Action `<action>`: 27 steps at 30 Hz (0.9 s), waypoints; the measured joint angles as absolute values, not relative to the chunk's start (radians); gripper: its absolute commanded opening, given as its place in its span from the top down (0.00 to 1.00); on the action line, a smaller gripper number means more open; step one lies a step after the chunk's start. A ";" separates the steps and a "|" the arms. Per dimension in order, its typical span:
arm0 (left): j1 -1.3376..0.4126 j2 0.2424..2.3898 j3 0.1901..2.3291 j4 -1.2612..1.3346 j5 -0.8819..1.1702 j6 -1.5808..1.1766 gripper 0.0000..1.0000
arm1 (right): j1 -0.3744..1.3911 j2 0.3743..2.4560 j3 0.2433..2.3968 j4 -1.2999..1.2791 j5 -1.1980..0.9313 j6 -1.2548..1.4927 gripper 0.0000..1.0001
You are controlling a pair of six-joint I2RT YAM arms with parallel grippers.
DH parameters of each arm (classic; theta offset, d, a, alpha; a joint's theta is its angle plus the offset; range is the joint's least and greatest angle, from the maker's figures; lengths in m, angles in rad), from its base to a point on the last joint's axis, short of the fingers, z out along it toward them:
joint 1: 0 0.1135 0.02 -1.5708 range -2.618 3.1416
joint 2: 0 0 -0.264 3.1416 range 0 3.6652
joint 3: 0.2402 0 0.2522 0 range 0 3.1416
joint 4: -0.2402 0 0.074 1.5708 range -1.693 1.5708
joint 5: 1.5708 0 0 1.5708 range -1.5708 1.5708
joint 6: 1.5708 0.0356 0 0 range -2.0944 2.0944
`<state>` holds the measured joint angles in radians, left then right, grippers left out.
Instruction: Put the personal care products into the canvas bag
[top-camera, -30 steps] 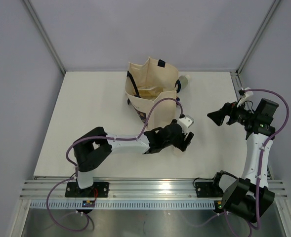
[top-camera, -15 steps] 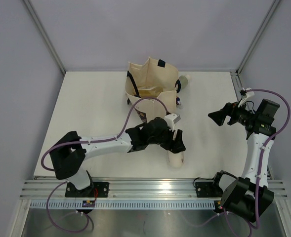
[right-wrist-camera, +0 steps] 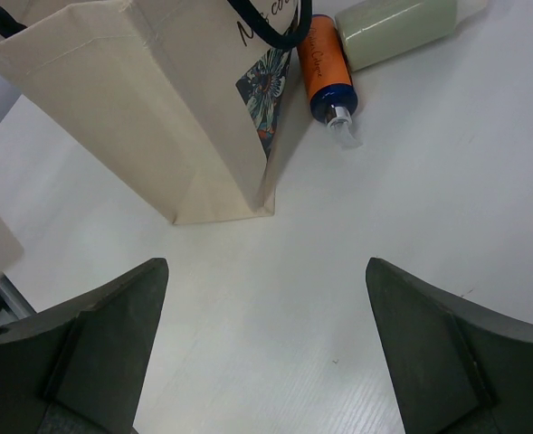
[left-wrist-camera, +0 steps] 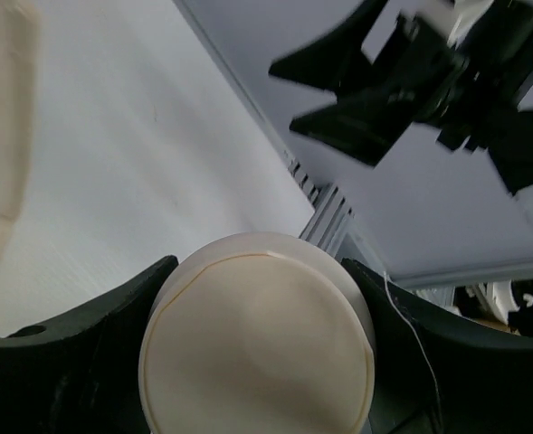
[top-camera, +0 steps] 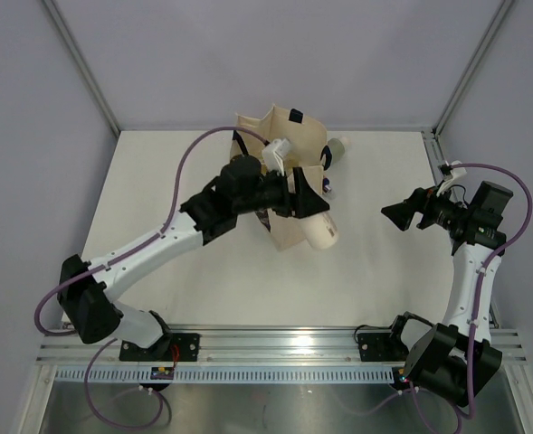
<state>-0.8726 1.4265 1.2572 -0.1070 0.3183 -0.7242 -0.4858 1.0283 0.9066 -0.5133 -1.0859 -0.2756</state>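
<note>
My left gripper [top-camera: 304,201] is shut on the short beige bottle [top-camera: 321,231] and holds it in the air in front of the right front side of the canvas bag [top-camera: 293,136]. In the left wrist view the bottle's round end [left-wrist-camera: 257,334] fills the gap between the jaws. A sage-green bottle [right-wrist-camera: 397,27] and an amber bottle [right-wrist-camera: 325,68] lie on the table to the right of the bag [right-wrist-camera: 139,99]. My right gripper [right-wrist-camera: 266,344] is open and empty, above the table to the right of the bag. The left arm hides the bag's inside.
The white table [top-camera: 157,217] ends at an aluminium rail [top-camera: 275,339] at the near edge. Grey walls close in the back and sides. The right gripper also shows in the left wrist view [left-wrist-camera: 411,81].
My left arm has lifted the beige bottle from the table near the front edge and carried it up and back to the bag. The right arm has not moved.
</note>
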 measured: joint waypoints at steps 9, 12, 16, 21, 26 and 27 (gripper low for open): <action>-0.506 1.463 1.449 -0.136 0.392 -0.790 1.00 | -0.492 1.033 0.907 -0.514 -1.086 -0.276 0.01; -0.408 1.537 1.525 -0.134 0.400 -0.801 1.00 | -0.492 1.034 0.907 -0.514 -1.087 -0.276 0.00; -0.344 1.662 1.626 -0.167 0.397 -0.782 1.00 | -0.492 1.036 0.907 -0.515 -1.086 -0.276 0.00; -0.343 1.827 1.742 -0.262 0.392 -0.704 1.00 | -0.493 1.036 0.907 -0.519 -1.086 -0.276 0.00; -0.377 1.881 1.740 -0.383 0.358 -0.603 0.66 | -0.493 1.036 0.907 -0.519 -1.086 -0.276 0.00; -0.386 1.882 1.740 -0.405 0.344 -0.583 0.43 | -0.493 1.037 0.907 -0.519 -1.086 -0.277 0.01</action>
<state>-0.3859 1.8824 1.7401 -0.4049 0.3443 -0.5835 -0.4931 1.0370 0.9066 -0.5190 -1.0863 -0.2768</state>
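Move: Ahead of the left hand, which already holds the white bottle, the canvas bag's open mouth lies about 21 cm farther out, 7 cm to its left and 6 cm lower. The orange tube lies on the table roughly 29 cm ahead, 9 cm right and 28 cm below that hand; the green bottle is some 11 cm beyond the tube and 3 cm farther right. From the idle right hand, the bag's mouth is about 15 cm ahead and 25 cm left, roughly level. Swinging the white bottle up and over the canvas bag's near rim, the left arm carries it about 24 cm forward and 12 cm left, first rising some 7 cm, then sinking about 13 cm to bring it down into the mouth. The wrist turns roughly 25 degrees counter-clockwise and tips the fingers downward late on; they keep their grip. ##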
